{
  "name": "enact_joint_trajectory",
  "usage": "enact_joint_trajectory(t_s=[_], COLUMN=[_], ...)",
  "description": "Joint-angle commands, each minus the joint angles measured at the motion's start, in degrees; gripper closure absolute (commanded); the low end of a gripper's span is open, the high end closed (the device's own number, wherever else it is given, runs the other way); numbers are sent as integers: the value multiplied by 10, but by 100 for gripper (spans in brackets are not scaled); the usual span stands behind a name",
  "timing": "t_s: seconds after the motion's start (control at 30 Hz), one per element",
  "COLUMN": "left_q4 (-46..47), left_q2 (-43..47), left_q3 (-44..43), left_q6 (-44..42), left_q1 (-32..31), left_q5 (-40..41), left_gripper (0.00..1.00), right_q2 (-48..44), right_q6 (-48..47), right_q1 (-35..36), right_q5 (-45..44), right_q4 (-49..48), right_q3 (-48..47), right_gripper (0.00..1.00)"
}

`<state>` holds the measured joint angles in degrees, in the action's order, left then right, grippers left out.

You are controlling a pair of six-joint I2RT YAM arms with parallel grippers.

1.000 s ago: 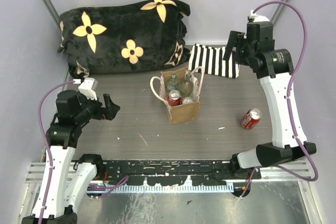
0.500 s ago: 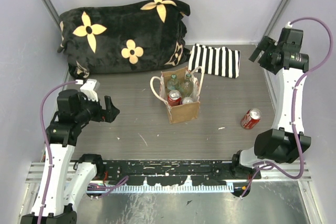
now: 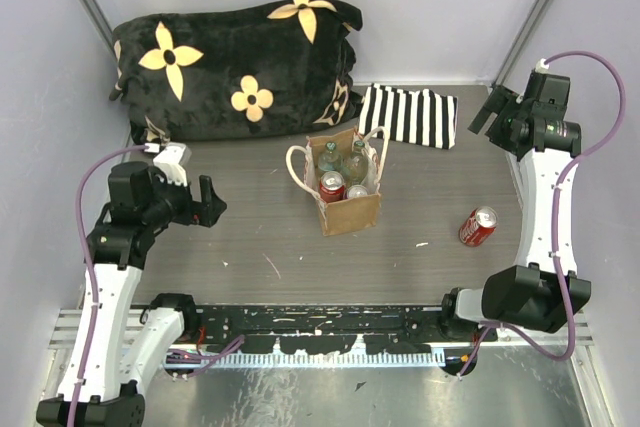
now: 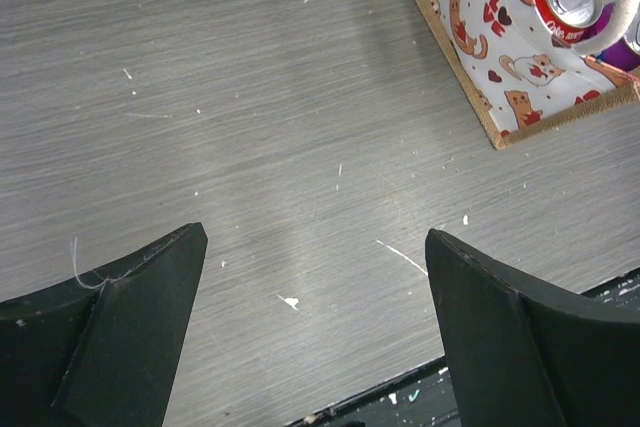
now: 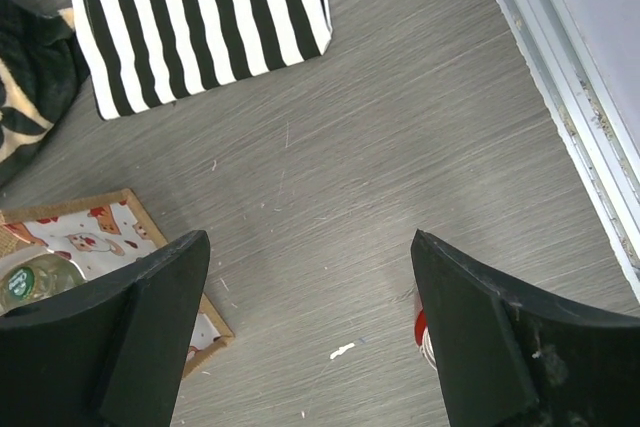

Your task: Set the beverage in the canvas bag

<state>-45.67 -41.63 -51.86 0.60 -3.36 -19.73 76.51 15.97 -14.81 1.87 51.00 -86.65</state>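
Note:
The beverage, a red can [image 3: 478, 226], stands upright on the grey table right of centre. The canvas bag [image 3: 351, 214] stands upright mid-table with two glass bottles and another red can inside. My right gripper [image 3: 487, 114] hangs open and empty high over the far right corner, well behind the standing can. In the right wrist view only a red sliver of that can [image 5: 423, 332] shows beside the right finger, between the open gripper [image 5: 310, 237] and the frame's bottom. My left gripper [image 3: 212, 202] is open and empty, left of the bag. The left wrist view has the bag's corner [image 4: 470, 27] at top right.
A black cushion with cream flowers [image 3: 235, 67] fills the back left. A flat black-and-white striped fabric piece [image 3: 408, 115] lies behind the bag and also shows in the right wrist view, striped fabric [image 5: 200, 17]. A metal rail [image 5: 560, 107] edges the table on the right.
My right arm has swung from over the striped fabric out to the far right corner, jaws still open. The left gripper has barely moved.

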Motion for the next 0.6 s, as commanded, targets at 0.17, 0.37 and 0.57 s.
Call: enact_joint_trajectory(t_s=[0.17, 0.37, 0.57], left_q4=[94, 112, 148], left_q2=[-12, -20, -34], left_q3=[38, 67, 82], left_q6=[25, 42, 33], left_q1=[3, 3, 3], left_q5=[-16, -35, -52], left_gripper=[2, 2, 2], right_q2=[7, 32, 7], right_q6=[-17, -36, -29], right_q1=[-5, -6, -7], right_q5=[-34, -51, -68], right_q4=[5, 71, 75], right_q3=[-24, -30, 70], right_gripper=[12, 12, 12])
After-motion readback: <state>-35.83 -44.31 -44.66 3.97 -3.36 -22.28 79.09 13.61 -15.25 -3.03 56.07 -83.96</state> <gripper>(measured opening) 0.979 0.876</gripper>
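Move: The last red Coke can stands on the table some 14 cm back towards the base from the right gripper, about 2 cm to its right and roughly 22 cm below. The canvas bag lies some 34 cm to the gripper's left and 4 cm back; the striped cloth about 18 cm ahead and 14 cm left. From the left gripper, the can is about 65 cm to the right, roughly level fore-and-aft, and 16 cm lower. Start the open, empty right gripper down towards the red can: sink about 5 cm, gathering speed, while drawing some 2 cm back and slightly right, and tip the fingers about 10 degrees steeper; stay open and well above the can. Meanwhile let the empty left gripper, also open, drift down about 3 cm and forward about 2 cm, slightly to the right. ##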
